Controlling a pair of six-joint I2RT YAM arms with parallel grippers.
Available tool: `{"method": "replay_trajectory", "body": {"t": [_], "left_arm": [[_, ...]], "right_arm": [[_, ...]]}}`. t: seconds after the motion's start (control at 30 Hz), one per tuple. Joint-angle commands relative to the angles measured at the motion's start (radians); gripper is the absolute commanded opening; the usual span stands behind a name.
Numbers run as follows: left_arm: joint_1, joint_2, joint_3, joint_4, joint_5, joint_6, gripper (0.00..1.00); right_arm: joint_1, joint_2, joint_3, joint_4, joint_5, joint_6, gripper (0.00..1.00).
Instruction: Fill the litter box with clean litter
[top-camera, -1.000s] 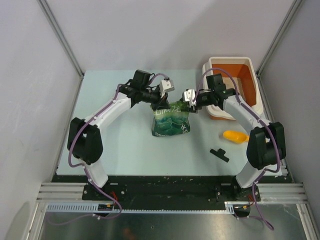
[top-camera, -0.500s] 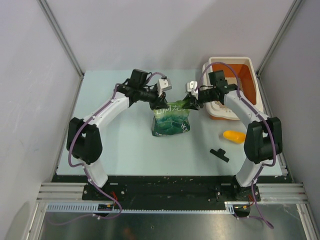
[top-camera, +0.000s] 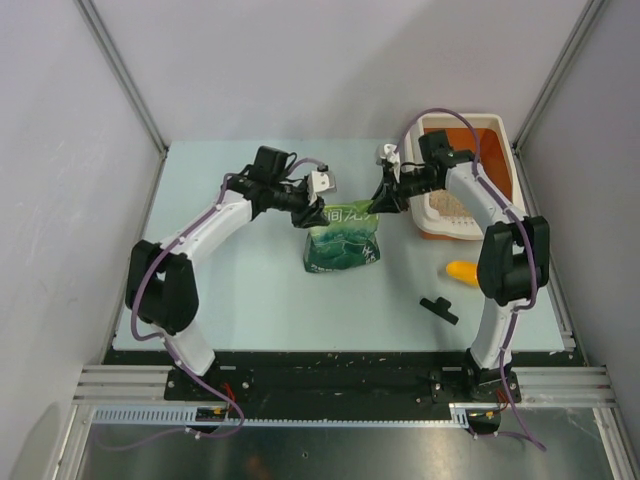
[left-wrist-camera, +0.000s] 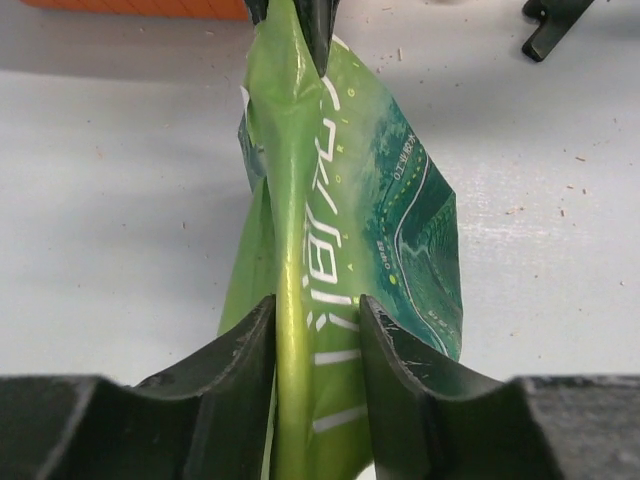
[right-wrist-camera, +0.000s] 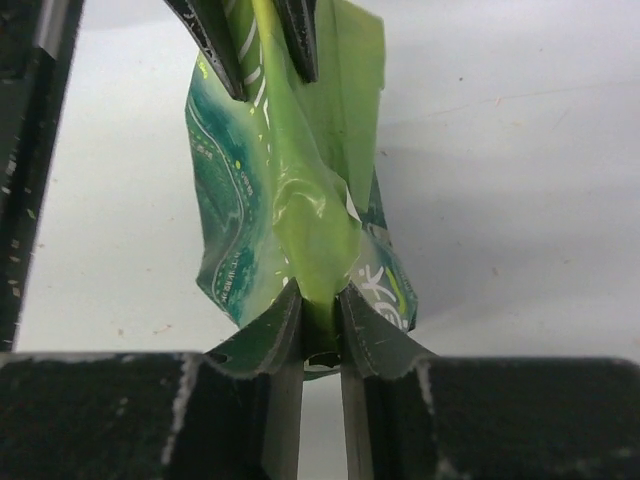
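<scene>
The green bag (top-camera: 342, 238) stands upright mid-table, its top edge between both grippers. My left gripper (top-camera: 318, 208) straddles the left end of that edge; in the left wrist view its jaws (left-wrist-camera: 315, 310) stand apart, open, with the folded film (left-wrist-camera: 300, 200) loose between them. My right gripper (top-camera: 378, 205) is shut on the bag's right top corner, the fingers (right-wrist-camera: 320, 300) pinching the green film (right-wrist-camera: 300, 200). The litter box (top-camera: 460, 120), orange with a white rim, sits at the back right. Pale clean litter (top-camera: 448, 205) lies in its near end.
A yellow scoop (top-camera: 462, 271) lies on the table in front of the litter box. A black clip (top-camera: 438, 309) lies near the front right, also seen in the left wrist view as the clip (left-wrist-camera: 555, 20). Frame posts stand at both back corners.
My right gripper has closed on the bag's top corner. The left gripper's jaws have spread apart. The bag's top still stands as tall between the two.
</scene>
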Motion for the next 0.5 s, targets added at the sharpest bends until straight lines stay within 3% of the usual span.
{"method": "replay_trajectory", "body": {"t": [0.0,0.07,0.1,0.2,0.33,0.47], "left_arm": [[0.005,-0.018,0.027,-0.059,0.006,0.038,0.42],[0.002,-0.001,0.042,-0.061,0.0,0.041,0.39],[0.002,0.005,0.056,-0.061,-0.005,0.039,0.33],[0.002,0.017,0.076,-0.061,-0.009,0.03,0.17],[0.004,0.02,0.081,-0.062,0.006,0.008,0.11],[0.004,0.025,0.081,-0.067,0.024,-0.036,0.08]], "right_arm": [[-0.032,0.011,0.057,-0.06,-0.037,0.085,0.25],[-0.039,-0.014,0.053,-0.036,-0.043,0.12,0.32],[-0.045,-0.029,0.033,0.027,-0.038,0.14,0.4],[-0.044,-0.133,-0.066,0.2,0.018,0.186,0.52],[0.002,-0.273,-0.212,0.36,0.123,0.058,0.58],[0.051,-0.337,-0.277,0.385,0.112,-0.047,0.58]]}}
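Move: The bag of litter stands upright between the hands, its rim at fingertip height. Its middle is about 6 cm to the left hand's right, 4 cm back and 8 cm below; from the right hand it is some 8 cm left, 4 cm back and 8 cm down. The litter box lies about 22 cm right and 10 cm ahead of the right hand, the scoop 25 cm right and 12 cm back, the black clip 16 cm right and 21 cm back. Sideways first, the right hand eases about 2 cm to its right, away from the bag, while its fingers open and let go of the rim's right end. It then rises about 4 cm, drawing slightly back with the wrist rolling some 15 degrees. The left hand stays nearly in place and closes its parted fingers, pinching the rim's left end. ##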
